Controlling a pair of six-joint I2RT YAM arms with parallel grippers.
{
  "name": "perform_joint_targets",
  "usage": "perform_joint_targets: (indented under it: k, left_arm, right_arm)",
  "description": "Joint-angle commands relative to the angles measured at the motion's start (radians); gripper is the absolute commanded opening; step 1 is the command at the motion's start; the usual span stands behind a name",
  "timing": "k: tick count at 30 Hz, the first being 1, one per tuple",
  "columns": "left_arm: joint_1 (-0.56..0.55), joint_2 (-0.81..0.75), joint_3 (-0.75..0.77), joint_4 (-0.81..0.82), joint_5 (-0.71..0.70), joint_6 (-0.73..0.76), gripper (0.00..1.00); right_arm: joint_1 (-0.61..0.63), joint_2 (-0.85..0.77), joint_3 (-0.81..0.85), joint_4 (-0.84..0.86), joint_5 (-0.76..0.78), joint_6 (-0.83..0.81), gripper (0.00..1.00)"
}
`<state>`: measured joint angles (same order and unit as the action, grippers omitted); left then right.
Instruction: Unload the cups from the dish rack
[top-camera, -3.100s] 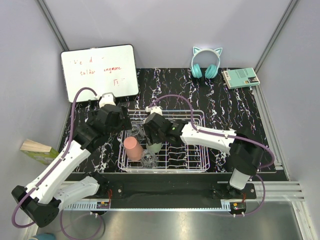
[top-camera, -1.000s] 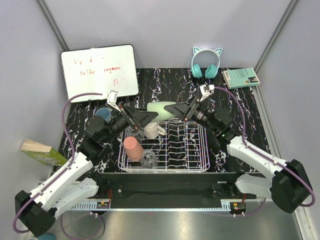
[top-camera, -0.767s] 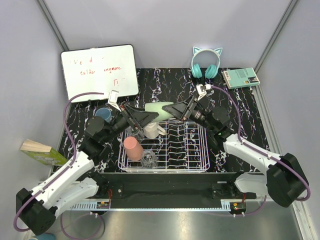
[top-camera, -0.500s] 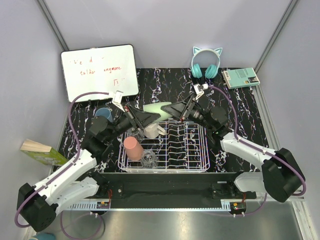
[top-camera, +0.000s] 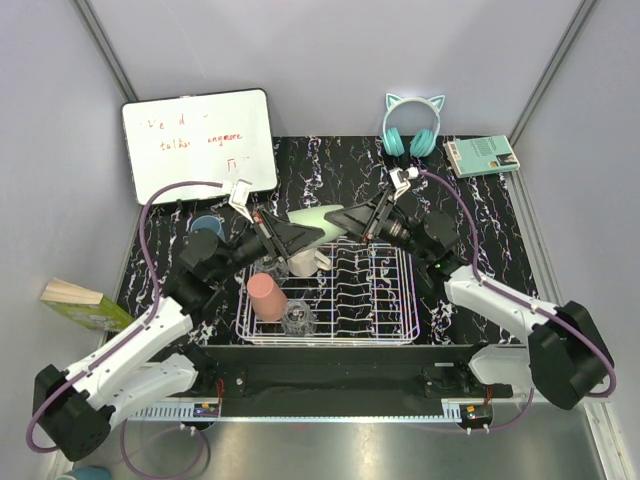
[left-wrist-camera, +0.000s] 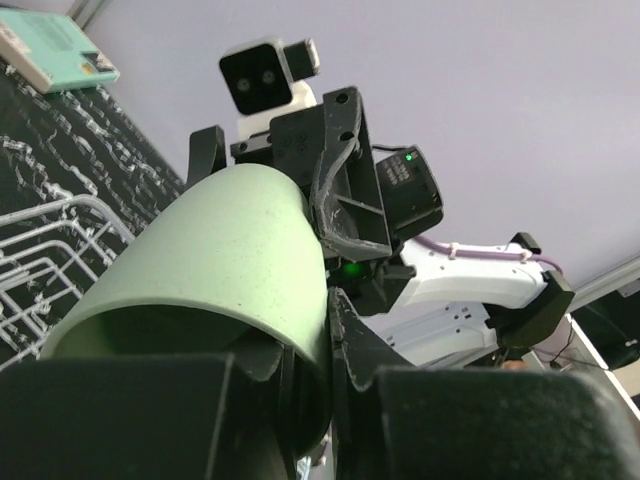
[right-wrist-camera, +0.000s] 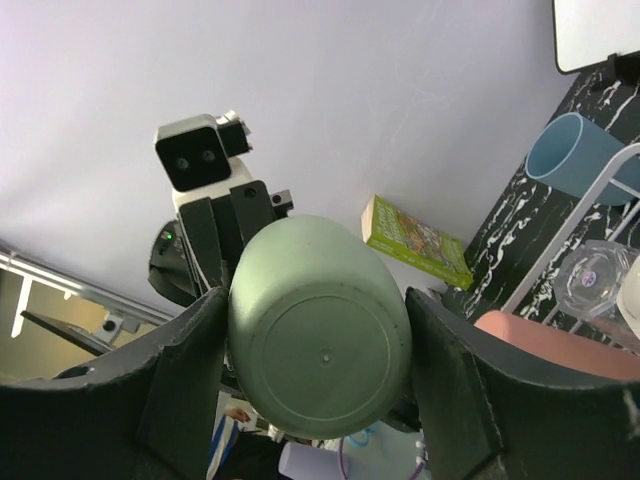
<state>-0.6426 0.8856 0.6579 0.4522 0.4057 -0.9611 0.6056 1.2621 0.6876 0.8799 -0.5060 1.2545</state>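
A pale green cup (top-camera: 318, 217) hangs on its side above the far edge of the white dish rack (top-camera: 400, 332), held from both ends. My left gripper (top-camera: 300, 232) is shut on its rim, one finger inside the mouth and one outside (left-wrist-camera: 362, 340). My right gripper (top-camera: 342, 220) is shut on the cup's base end, a finger on either side (right-wrist-camera: 190, 360). In the rack stand a pink cup (top-camera: 266, 296), a cream mug (top-camera: 303, 260) and a clear glass (top-camera: 297, 318). A blue cup (top-camera: 206, 226) stands on the table left of the rack.
A whiteboard (top-camera: 198, 142) leans at the back left. Teal cat-ear headphones (top-camera: 412, 125) and a teal box (top-camera: 482, 155) lie at the back right. A green book (top-camera: 78, 303) sits off the table's left edge.
My left gripper has shut on the green cup's rim. Both arms and the cup have moved up; the right gripper keeps its hold.
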Motion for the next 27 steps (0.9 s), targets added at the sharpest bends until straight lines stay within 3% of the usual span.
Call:
perform_joint_targets:
  k: [1,2,5,12,16,21,22,27]
  left_arm:
    - [-0.009,-0.071,0.088,-0.315,-0.172,0.168,0.0]
    - [-0.008,-0.08,0.098,-0.345,-0.192,0.183,0.0]
    - [-0.009,-0.102,0.143,-0.443,-0.241,0.258,0.0]
    - [-0.008,-0.125,0.238,-0.631,-0.404,0.39,0.0]
    - [-0.006,-0.05,0.461,-0.934,-0.702,0.495,0.0]
    - [0.021,0.172,0.716,-1.217,-0.927,0.579,0.0]
    - [0.071,0.217,0.815,-1.336,-0.962,0.575,0.0]
    - [0.28,0.427,0.945,-1.466,-0.802,0.597,0.0]
  right_arm:
    - [0.008,-0.122,0.021,-0.211,0.032,-0.18,0.65]
    - [0.006,-0.16,0.024,-0.251,0.047,-0.222,0.79]
    - [0.008,-0.229,0.032,-0.381,0.106,-0.285,0.98]
    - [0.008,-0.32,0.064,-0.602,0.21,-0.377,1.0]
    - [0.008,-0.38,0.084,-0.76,0.351,-0.449,1.0]
    - [0.008,-0.414,0.092,-0.861,0.426,-0.487,1.0]
    - [0.008,-0.415,0.087,-0.863,0.432,-0.487,1.0]
    - [0.008,-0.406,0.098,-0.923,0.442,-0.495,1.0]
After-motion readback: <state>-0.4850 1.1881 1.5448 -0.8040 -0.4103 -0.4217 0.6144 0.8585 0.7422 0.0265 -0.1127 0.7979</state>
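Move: The green cup is held between both hands, its middle about 3 cm from each: right and a little ahead of the left hand, left and a little back of the right. The blue cup on the left counter stands about 29 cm left, 15 cm ahead of and 27 cm below the left hand. From the same hand, the white mug is 9 cm ahead, 3 cm left, and the clear glass 7 cm ahead, 12 cm left, both some 22 cm down. Leftward and forward the left hand carries the green cup, still pinched by its rim, about 17 cm left and 12 forward towards the blue cup, dipping before rising again, while it swings counter-clockwise and rolls to point forward and slightly down. The right fingers open off the cup's base and withdraw 8 cm right, sinking a little and dipping their tips. ##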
